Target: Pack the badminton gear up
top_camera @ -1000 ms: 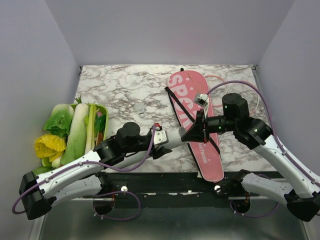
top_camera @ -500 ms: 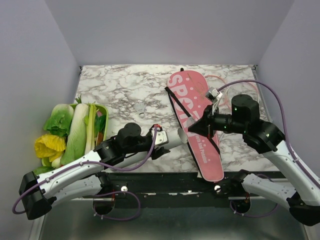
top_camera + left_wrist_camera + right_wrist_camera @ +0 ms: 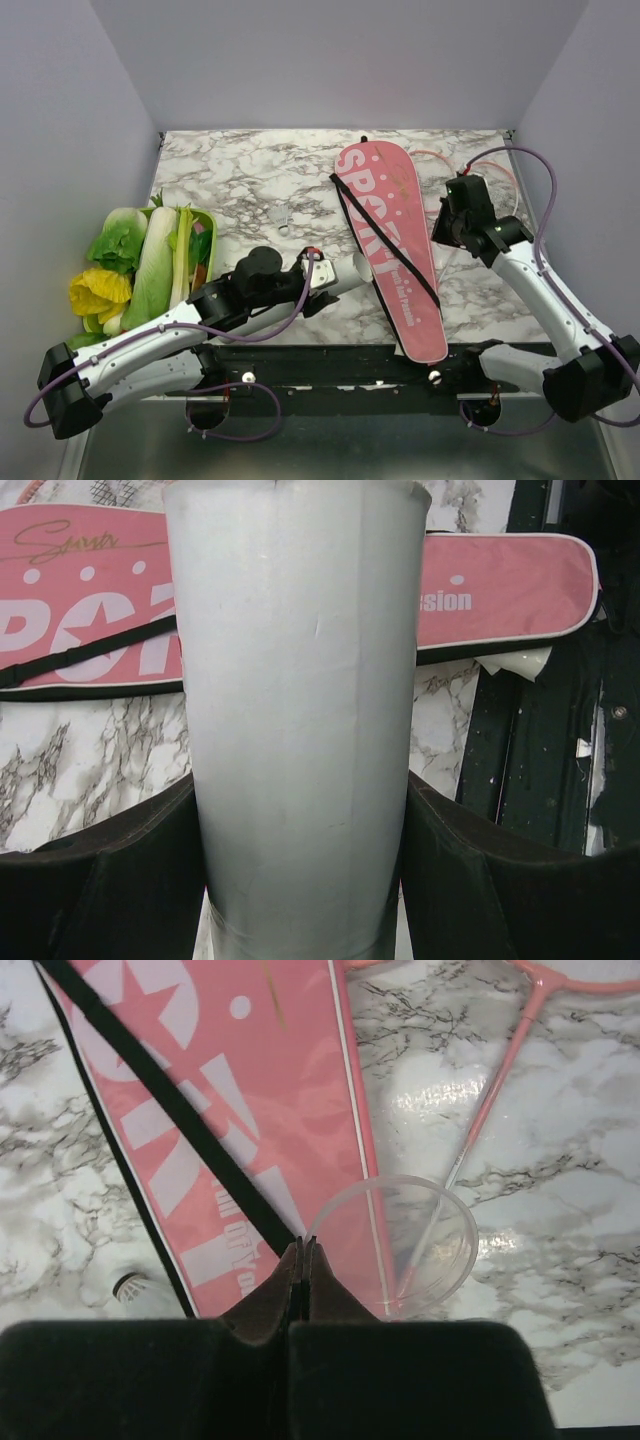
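Note:
My left gripper (image 3: 325, 278) (image 3: 300, 865) is shut on the white tube (image 3: 347, 271) (image 3: 300, 680), which lies level with its end toward the pink "SPORT" cover (image 3: 390, 240) (image 3: 80, 620). The cover lies flat with its black strap (image 3: 170, 1110) across it. My right gripper (image 3: 447, 228) (image 3: 302, 1245) hangs over the cover's right edge (image 3: 300, 1080), its tips shut on the rim of a clear round lid (image 3: 400, 1250). A thin pink racket (image 3: 432, 154) (image 3: 500, 1090) lies to the right of the cover. A small white shuttlecock (image 3: 130, 1287) rests beside the cover's other edge.
A green tray of leafy vegetables (image 3: 205, 218) stands at the table's left side. A small pale object (image 3: 282, 218) lies on the marble mid-table. The black front rail (image 3: 330, 360) (image 3: 530, 730) runs along the near edge.
My right gripper has drawn away from the tube's end, moving right and back over the cover's far side with the clear lid. The left arm and tube have stayed put.

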Controlling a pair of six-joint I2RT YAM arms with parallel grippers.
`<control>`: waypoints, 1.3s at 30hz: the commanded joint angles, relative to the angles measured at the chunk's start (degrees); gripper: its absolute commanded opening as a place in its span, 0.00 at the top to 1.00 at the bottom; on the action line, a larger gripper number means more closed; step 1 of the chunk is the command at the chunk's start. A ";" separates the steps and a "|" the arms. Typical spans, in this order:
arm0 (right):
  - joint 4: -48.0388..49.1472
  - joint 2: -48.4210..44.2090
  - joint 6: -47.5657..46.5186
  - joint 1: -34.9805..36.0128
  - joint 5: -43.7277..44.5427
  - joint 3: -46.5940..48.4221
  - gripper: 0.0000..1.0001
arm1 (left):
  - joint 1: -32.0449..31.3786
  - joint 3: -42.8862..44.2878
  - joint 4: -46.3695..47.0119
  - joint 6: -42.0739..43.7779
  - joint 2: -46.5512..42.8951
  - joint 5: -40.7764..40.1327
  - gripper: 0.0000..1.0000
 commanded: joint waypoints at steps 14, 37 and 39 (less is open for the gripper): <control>9.26 27.81 0.40 -2.66 -6.76 12.43 0.99 | -0.53 1.92 -0.55 -2.92 -1.77 -5.84 1.00; 9.43 40.48 -0.39 -2.66 -4.21 15.96 0.59 | -0.53 2.54 -1.43 -3.98 -2.03 -8.48 1.00; 9.35 39.08 -0.57 -2.58 -4.65 15.61 0.56 | -0.61 2.62 -1.52 -3.98 -2.03 -8.39 1.00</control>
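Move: The right hand holds the clear lid by its left rim; its landing spot on the pink bag is about 12 cm ahead, 2 cm left and 14 cm below. The mouth of the tube is roughly 18 cm left and 6 cm back, near hand height; the shuttlecock by the bag is some 17 cm left, 4 cm back, down on the table. From the left hand that spot is about 24 cm ahead, 22 cm right, 15 cm below. Right hand lowers the clear lid about 13 cm, reaching forward 11, onto the pink bag, then opens. ##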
